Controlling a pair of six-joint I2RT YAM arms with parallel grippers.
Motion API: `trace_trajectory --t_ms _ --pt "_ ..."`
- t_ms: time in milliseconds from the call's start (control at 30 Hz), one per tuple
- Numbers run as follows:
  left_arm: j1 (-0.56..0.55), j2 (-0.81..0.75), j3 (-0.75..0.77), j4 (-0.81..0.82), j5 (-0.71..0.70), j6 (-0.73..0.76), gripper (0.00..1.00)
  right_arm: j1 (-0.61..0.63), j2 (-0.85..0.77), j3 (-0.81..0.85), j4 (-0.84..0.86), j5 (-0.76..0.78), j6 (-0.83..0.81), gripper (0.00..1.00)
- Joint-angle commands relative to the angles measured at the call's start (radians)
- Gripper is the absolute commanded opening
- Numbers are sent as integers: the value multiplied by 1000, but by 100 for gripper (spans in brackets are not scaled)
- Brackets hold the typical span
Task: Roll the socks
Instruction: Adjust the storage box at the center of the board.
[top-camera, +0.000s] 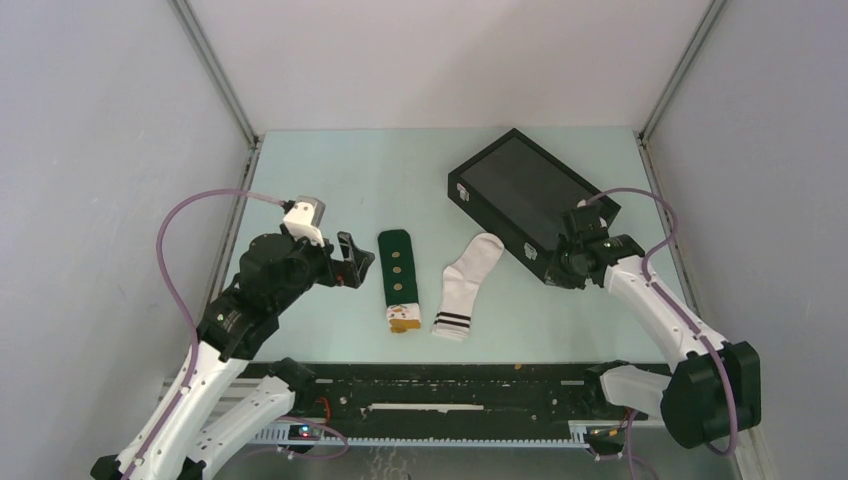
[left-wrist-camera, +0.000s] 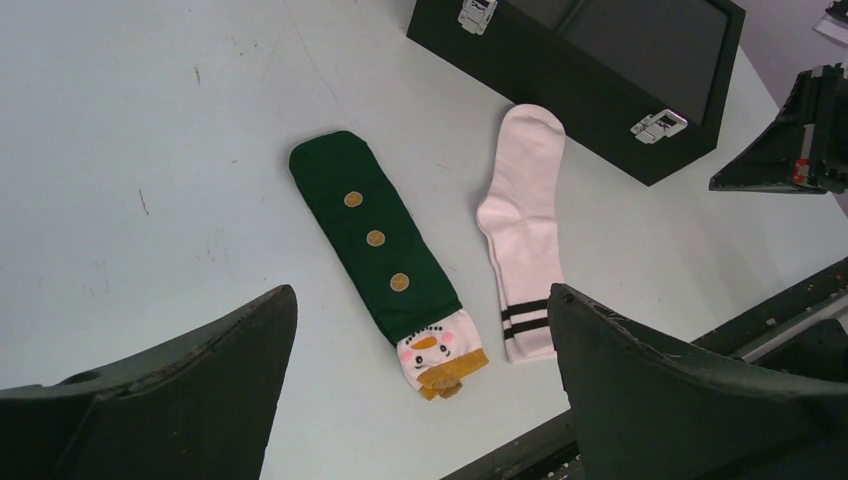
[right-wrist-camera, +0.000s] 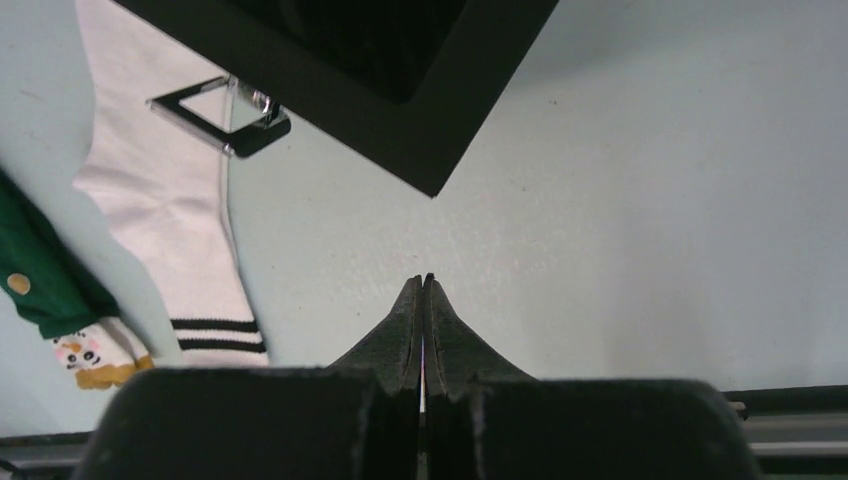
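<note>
Two socks lie flat side by side on the pale table. The dark green sock (top-camera: 397, 272) (left-wrist-camera: 370, 235) has tan dots and a white snowman end with an orange trim toward the near edge. To its right lies the white sock (top-camera: 470, 280) (left-wrist-camera: 525, 200) (right-wrist-camera: 160, 190), its two black cuff stripes near the front. My left gripper (top-camera: 358, 262) (left-wrist-camera: 420, 295) is open, hovering just left of the green sock with nothing between its fingers. My right gripper (top-camera: 563, 270) (right-wrist-camera: 422, 282) is shut on nothing, over bare table by the black case's near corner, right of the white sock.
A black case (top-camera: 530, 195) (left-wrist-camera: 600, 60) (right-wrist-camera: 400, 100) with metal latches (right-wrist-camera: 225, 115) lies angled at the back right, its edge touching the white sock's toe. The black rail (top-camera: 450, 385) runs along the table's near edge. Grey walls enclose both sides.
</note>
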Motion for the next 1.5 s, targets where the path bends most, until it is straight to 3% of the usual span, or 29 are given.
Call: trace_trajectory --t_ms 0,500,1067,1467 --pt "-4 -8 -22 24 6 20 100 2 39 0 70 65 21 0" --pt "-4 -2 -16 11 -6 9 100 -131 148 2 216 34 -22 0" --pt "-4 -5 -12 3 -26 -2 100 -307 282 119 263 16 -70 0" --pt "-4 -5 -7 -5 -30 12 100 -173 156 112 106 70 -61 0"
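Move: The storage box's nearest corner is only about 4 cm ahead of the right fingertips. Its middle is some 25 cm ahead, 5 cm left and 6 cm below. The white sock lies around 22 cm left and 2 cm farther out, with the green sock about 40 cm left and 3 cm ahead, both 10 cm below. From the idle left hand, the box's middle is roughly 27 cm ahead, 43 cm right and 22 cm below. Around the storage box's near corner, the shut right fingers go forward and right by about 8 cm each way, sinking some 4 cm and then rising slightly. After a brief check near the corner they swing out to its right, then draw back and left 1 to 2 cm along the box's right-hand short end. They finish close against its rim, the hand turned some 10 degrees clockwise. ##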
